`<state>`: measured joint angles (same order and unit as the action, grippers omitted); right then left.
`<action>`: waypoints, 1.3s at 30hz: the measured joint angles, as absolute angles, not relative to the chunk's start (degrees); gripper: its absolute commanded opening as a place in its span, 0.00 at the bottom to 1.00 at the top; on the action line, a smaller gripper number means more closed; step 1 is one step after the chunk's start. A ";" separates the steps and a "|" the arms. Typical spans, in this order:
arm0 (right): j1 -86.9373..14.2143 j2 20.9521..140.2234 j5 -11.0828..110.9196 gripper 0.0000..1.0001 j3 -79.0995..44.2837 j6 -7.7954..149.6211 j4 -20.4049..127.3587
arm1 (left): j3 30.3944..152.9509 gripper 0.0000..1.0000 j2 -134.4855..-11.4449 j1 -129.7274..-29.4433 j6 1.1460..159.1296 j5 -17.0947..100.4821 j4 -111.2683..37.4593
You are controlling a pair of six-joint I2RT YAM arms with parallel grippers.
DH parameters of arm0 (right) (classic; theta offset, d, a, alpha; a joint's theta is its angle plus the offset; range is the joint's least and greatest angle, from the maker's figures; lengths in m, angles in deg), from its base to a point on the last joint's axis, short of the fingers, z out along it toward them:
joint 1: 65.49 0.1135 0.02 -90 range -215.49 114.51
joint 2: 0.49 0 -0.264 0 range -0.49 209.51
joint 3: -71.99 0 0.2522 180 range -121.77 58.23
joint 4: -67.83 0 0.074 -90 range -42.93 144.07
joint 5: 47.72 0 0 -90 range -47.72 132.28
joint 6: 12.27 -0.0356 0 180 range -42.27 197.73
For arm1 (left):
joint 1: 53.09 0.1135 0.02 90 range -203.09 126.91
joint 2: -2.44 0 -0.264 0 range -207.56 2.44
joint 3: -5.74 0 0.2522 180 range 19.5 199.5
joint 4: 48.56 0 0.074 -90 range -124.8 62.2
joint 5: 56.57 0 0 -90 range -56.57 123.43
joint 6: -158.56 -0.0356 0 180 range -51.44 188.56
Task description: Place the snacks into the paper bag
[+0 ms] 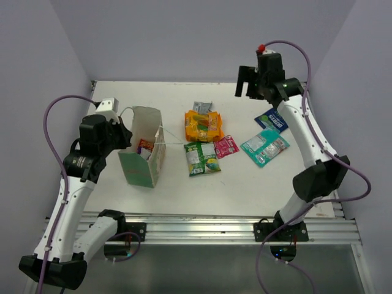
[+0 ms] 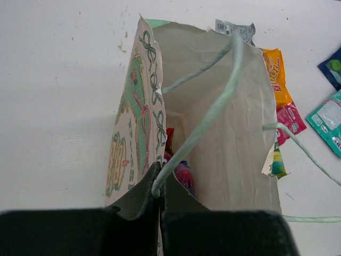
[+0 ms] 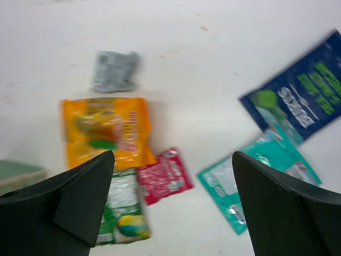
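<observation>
The paper bag [image 1: 144,149] stands open at the table's left, with red and purple packets [image 2: 180,169] inside. My left gripper [image 2: 159,191] is shut on the bag's near string handle [image 2: 205,120] at its rim. On the table lie an orange packet [image 1: 203,124], a silver-grey packet [image 1: 202,107], a green packet [image 1: 201,158], a pink packet [image 1: 225,146], a teal packet [image 1: 264,147] and a dark blue packet [image 1: 272,119]. My right gripper [image 1: 247,82] is open and empty, high above the table's far side, over the pink packet [image 3: 164,176] in its wrist view.
Purple walls close the table on the left, back and right. A metal rail [image 1: 202,225] runs along the near edge. The bag's other string handle [image 1: 174,142] stretches toward the packets.
</observation>
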<state>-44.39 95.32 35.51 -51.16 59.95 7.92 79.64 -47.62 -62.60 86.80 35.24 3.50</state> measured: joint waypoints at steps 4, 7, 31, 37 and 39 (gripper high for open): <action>-52.23 102.14 30.92 0.97 -43.18 60.76 9.30 | 79.56 0.00 -47.58 -62.60 86.80 35.10 3.24; -54.83 109.68 30.14 0.96 -40.62 61.30 9.54 | 79.49 0.00 -47.47 -62.60 86.80 34.60 3.09; -64.60 135.14 27.75 0.89 -56.62 62.15 11.40 | 80.08 0.00 -47.80 -62.60 86.73 31.50 3.90; -64.73 134.27 28.69 0.03 -53.65 60.69 13.28 | 80.15 0.00 -47.86 -62.60 86.73 31.37 3.90; -64.76 132.60 28.78 0.00 -50.65 60.32 14.87 | 80.15 0.00 -47.86 -62.60 86.73 31.37 3.90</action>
<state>-64.76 132.60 28.78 -50.65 60.32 14.87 80.15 -47.86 -62.60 86.73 31.37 3.90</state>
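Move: The navy crisp packet lies about 13 cm ahead of the open right hand, 24 cm to its right and 31 cm below. At that same depth, the teal packet sits 2 cm back and 17 cm right, the pink packet 3 cm back and 2 cm left, and the orange packet 7 cm ahead and 14 cm left. From the left hand, the navy packet is some 28 cm ahead, 65 cm right and 25 cm lower. Right hand drops about 30 cm, swinging 18 cm right and forward, tips down, and pinches the navy packet's near-left end. ##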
